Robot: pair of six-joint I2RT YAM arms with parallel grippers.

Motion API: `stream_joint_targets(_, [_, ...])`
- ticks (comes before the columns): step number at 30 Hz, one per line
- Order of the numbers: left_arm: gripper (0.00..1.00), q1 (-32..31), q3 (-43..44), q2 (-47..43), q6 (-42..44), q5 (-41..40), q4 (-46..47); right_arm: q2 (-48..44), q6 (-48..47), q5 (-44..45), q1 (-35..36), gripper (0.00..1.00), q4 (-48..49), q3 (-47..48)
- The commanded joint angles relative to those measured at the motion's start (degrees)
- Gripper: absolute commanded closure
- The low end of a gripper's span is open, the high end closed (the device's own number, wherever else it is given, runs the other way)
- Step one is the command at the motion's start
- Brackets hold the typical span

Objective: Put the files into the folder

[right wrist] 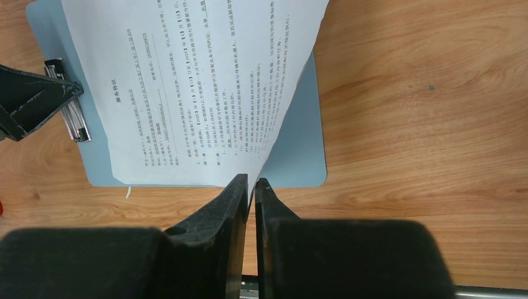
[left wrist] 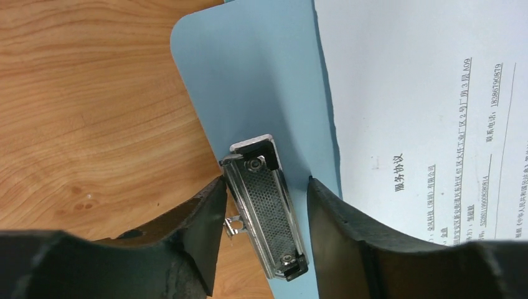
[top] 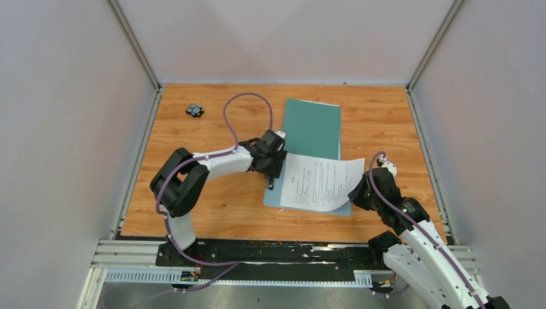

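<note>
The teal folder (top: 313, 127) lies shut at the back middle of the table. A printed file sheet (top: 319, 183) (left wrist: 423, 93) (right wrist: 187, 75) rests on a light blue clipboard (top: 273, 196) (left wrist: 249, 75) (right wrist: 299, 143), free of its metal clip (left wrist: 264, 205) (right wrist: 75, 121). My left gripper (top: 275, 174) (left wrist: 266, 187) straddles the clip, open. Its left finger touches the clip and a sliver of gap shows at the right one. My right gripper (top: 356, 190) (right wrist: 251, 182) pinches the sheet's lower right corner, which curls up off the board.
A small black and blue object (top: 194, 110) sits at the back left. Metal rails (top: 257, 254) line the near edge, and white walls enclose the wooden table (top: 212, 212) on three sides.
</note>
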Motion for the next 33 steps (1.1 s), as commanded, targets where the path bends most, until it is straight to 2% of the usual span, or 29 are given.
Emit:
stream_joint_targets(1, [0.46,-0.33,1.9,2.16,1.63,-3.03,-2.19,0.13,0.45,-1.06,-0.11,0.87,2.61,-0.18])
stream_joint_targets(6, [0.66,-0.31,1.56,0.09,1.91,-7.0,-5.85,1.0,-0.28,-2.49,-0.08,0.82,3.17,-0.23])
stream_joint_targets(9, [0.79,0.09,0.27,-1.94,1.71,-8.73,-7.28,1.9,-0.85,-4.25,-0.16,0.74,4.16,-0.74])
stream_joint_targets(11, [0.84,0.92,-0.88,-3.05,1.22,-8.32,-7.7,2.51,-0.93,-4.69,-0.08,0.69,4.4,-0.83])
stream_joint_targets(14, [0.89,2.85,-2.99,-4.86,0.31,-7.68,-8.0,4.05,-1.12,-5.11,-0.09,0.6,4.4,-0.43])
stream_joint_targets(18, [0.92,5.24,-6.03,-6.96,-2.04,-5.94,-7.18,5.28,-1.74,-6.33,-0.1,0.54,5.2,0.04])
stream_joint_targets(26, [0.97,7.89,-9.45,-9.59,-6.06,-1.23,-4.3,7.34,-7.39,-11.13,-0.23,0.33,12.58,1.87])
stream_joint_targets(29, [0.98,8.88,-9.74,-9.59,-6.69,-0.34,-3.87,11.94,-12.57,-11.82,-0.84,0.28,16.61,3.44])
stream_joint_targets(33, [1.0,10.29,-10.58,-9.59,-7.24,2.23,-2.91,23.02,-18.02,-11.93,-4.3,0.24,20.1,7.39])
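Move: Just under the left fingers, about 1 cm below and 1 cm back, sits the metal clip of the blue folder. From that hand the white sheet's middle is some 18 cm right and 3 cm back, the green folder about 15 cm right and 18 cm ahead. The right hand still holds the sheet's near right corner; from it the blue folder's middle lies about 15 cm left, 4 cm ahead and 5 cm below, the sheet's middle 10 cm left and 5 cm ahead. Closing on the clip, the left fingers pinch it, then drag the blue folder about 8 cm to the left along the table, the wrist turning some 15 degrees counter-clockwise. Meanwhile the right hand opens wide to let the sheet's corner go, easing left about 4 cm and down slightly, then pushing about 3 cm forward over the sheet's right end. ##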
